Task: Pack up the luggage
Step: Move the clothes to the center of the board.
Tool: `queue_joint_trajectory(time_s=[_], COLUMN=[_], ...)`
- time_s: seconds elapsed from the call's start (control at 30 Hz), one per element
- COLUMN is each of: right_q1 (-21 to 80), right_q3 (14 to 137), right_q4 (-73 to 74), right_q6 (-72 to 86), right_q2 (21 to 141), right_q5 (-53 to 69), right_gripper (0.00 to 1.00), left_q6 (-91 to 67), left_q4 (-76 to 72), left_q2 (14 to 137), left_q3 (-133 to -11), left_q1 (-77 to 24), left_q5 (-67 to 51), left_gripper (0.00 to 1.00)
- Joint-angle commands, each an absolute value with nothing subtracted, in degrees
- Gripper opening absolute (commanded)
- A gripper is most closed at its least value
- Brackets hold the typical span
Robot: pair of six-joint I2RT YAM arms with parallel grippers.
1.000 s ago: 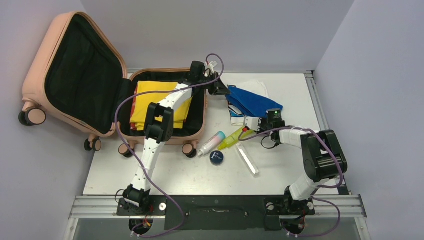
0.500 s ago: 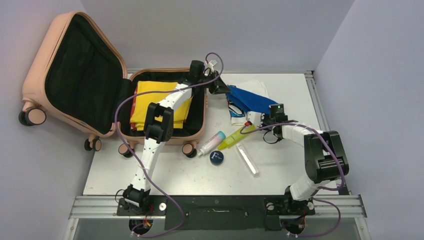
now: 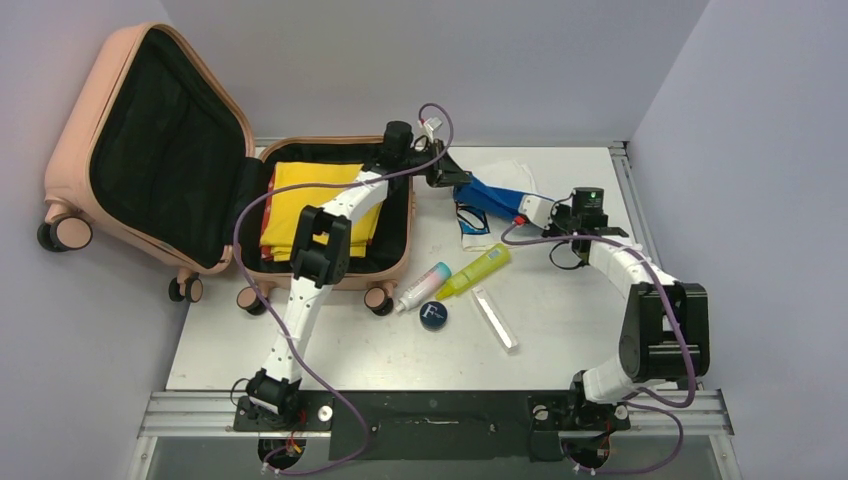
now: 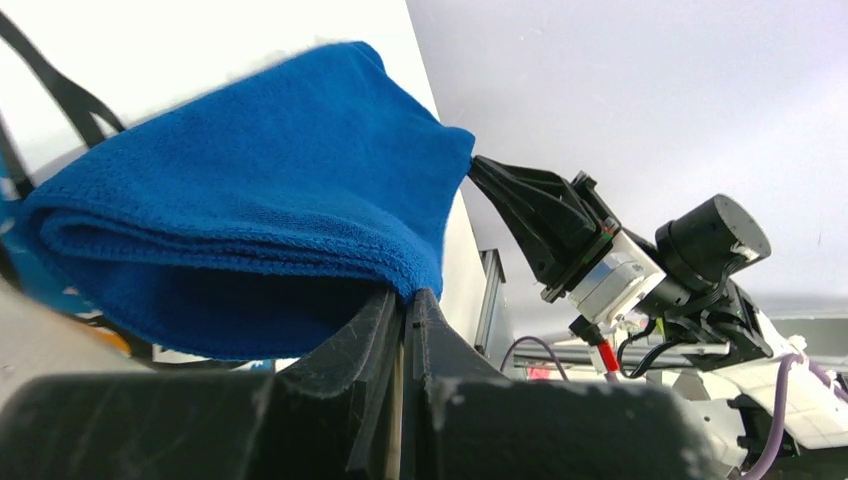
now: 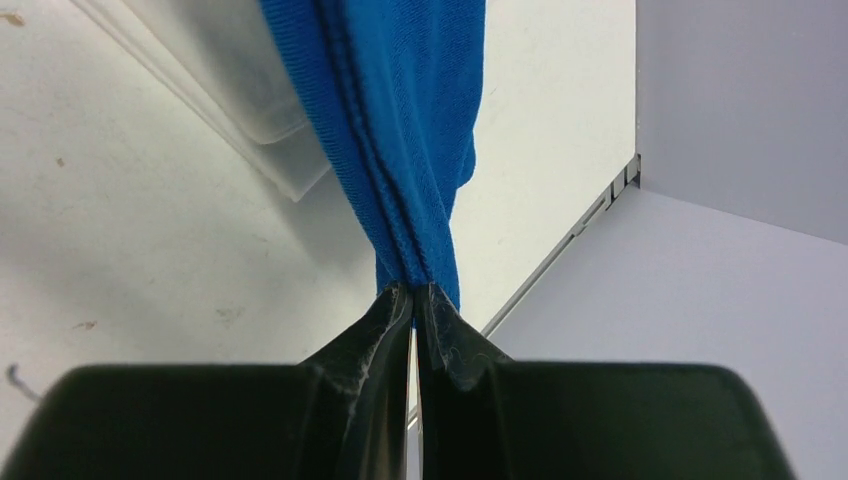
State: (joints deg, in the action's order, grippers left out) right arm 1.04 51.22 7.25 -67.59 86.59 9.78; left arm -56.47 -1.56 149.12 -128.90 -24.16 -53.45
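Note:
The luggage (image 3: 80, 120) lies open at the back left, its pink lid propped up. A folded yellow garment (image 3: 300, 195) fills its black-lined lower half. A blue cloth (image 3: 492, 195) hangs stretched above the table between my two grippers. My left gripper (image 3: 452, 180) is shut on the cloth's end nearest the luggage, and in the left wrist view its tips (image 4: 408, 297) pinch the folded blue cloth (image 4: 250, 190). My right gripper (image 3: 520, 205) is shut on the other end; its tips (image 5: 414, 292) clamp a twisted strip of the cloth (image 5: 400, 120).
A white cloth (image 3: 505, 172) lies under the blue one. On the table in front sit a pink and teal tube (image 3: 423, 285), a yellow-green bottle (image 3: 475, 270), a dark round tin (image 3: 433, 316) and a clear case (image 3: 494, 318). A metal rail (image 3: 632, 200) edges the table's right side.
My right gripper has shut on the blue cloth's near end and swung back and to the right, lifting it. The cloth has gone from a spread heap to a taut strip.

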Motion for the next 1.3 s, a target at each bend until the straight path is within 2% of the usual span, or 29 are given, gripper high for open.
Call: queue_joint_trajectory(time_s=[0.0, 0.37, 0.4, 0.47, 0.5, 0.6, 0.7, 0.97, 1.1, 1.27], right_q1=[-1.3, -7.2, -7.4, -7.2, -7.1, -5.6, -5.1, -3.5, -0.4, 6.3], right_q3=[52.5, 51.2, 51.0, 50.1, 49.3, 46.9, 47.7, 56.5, 57.6, 52.9], right_q4=[11.3, 20.9, 22.1, 23.1, 23.1, 22.7, 23.4, 24.0, 22.3, 14.7], right_q6=[-69.9, -76.3, -76.9, -77.1, -77.2, -78.2, -76.8, -63.6, -60.5, -60.3], right_q2=[82.5, 77.9, 77.9, 77.7, 77.5, 76.6, 76.8, 80.3, 80.7, 81.7], right_q5=[12.0, 16.0, 16.6, 17.8, 18.7, 19.8, 22.3, 29.1, 28.4, 23.1], right_gripper=[0.05, 0.05, 0.08, 0.36, 0.44, 0.59, 0.65, 0.69, 0.75, 0.83], left_q6=[-59.1, -60.5, -60.2, -59.3, -59.0, -58.5, -57.4, -50.3, -48.3, -46.4], left_q4=[-8.2, -10.0, -9.7, -8.7, -8.2, -7.8, -6.4, 0.9, 3.6, 5.9], left_q2=[146.1, 143.6, 143.3, 142.9, 142.6, 141.8, 141.6, 138.9, 137.4, 136.9], left_q3=[-127.7, -124.3, -124.3, -124.5, -124.5, -125.3, -127.7, -129.8, -125.8, -123.1], left_q1=[-26.6, -31.1, -31.2, -30.8, -30.2, -28.2, -26.0, -22.5, -22.7, -23.1], left_q5=[-57.0, -59.6, -59.6, -59.6, -59.4, -58.0, -57.1, -56.4, -57.9, -58.1], left_gripper=[0.00, 0.00, 0.00, 0.00, 0.00, 0.00, 0.00, 0.00, 0.00, 0.00])
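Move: Both hands already pinch the blue cloth, the left its left end, the right its right end, over the white cloth. The white cloth's middle is about 10 cm right of the left hand, level with it and 14 below; the yellow bottle is some 17 cm back, 2 right, the suitcase about 37 cm left, level. From the right hand the white cloth is roughly 10 cm ahead, 12 left and 9 below, the yellow bottle 7 back, 18 left. The right hand draws its end of the blue cloth some 4 cm right and back, then spreads its fingers wide and lets go while dipping, and comes up empty, swinging about 10 cm left above the cloth's freed end. The left hand keeps its pinch throughout, sweeping about 10 cm back and to the right and turning slightly clockwise, then reversing forward and left and rising to end some 4 cm higher. ##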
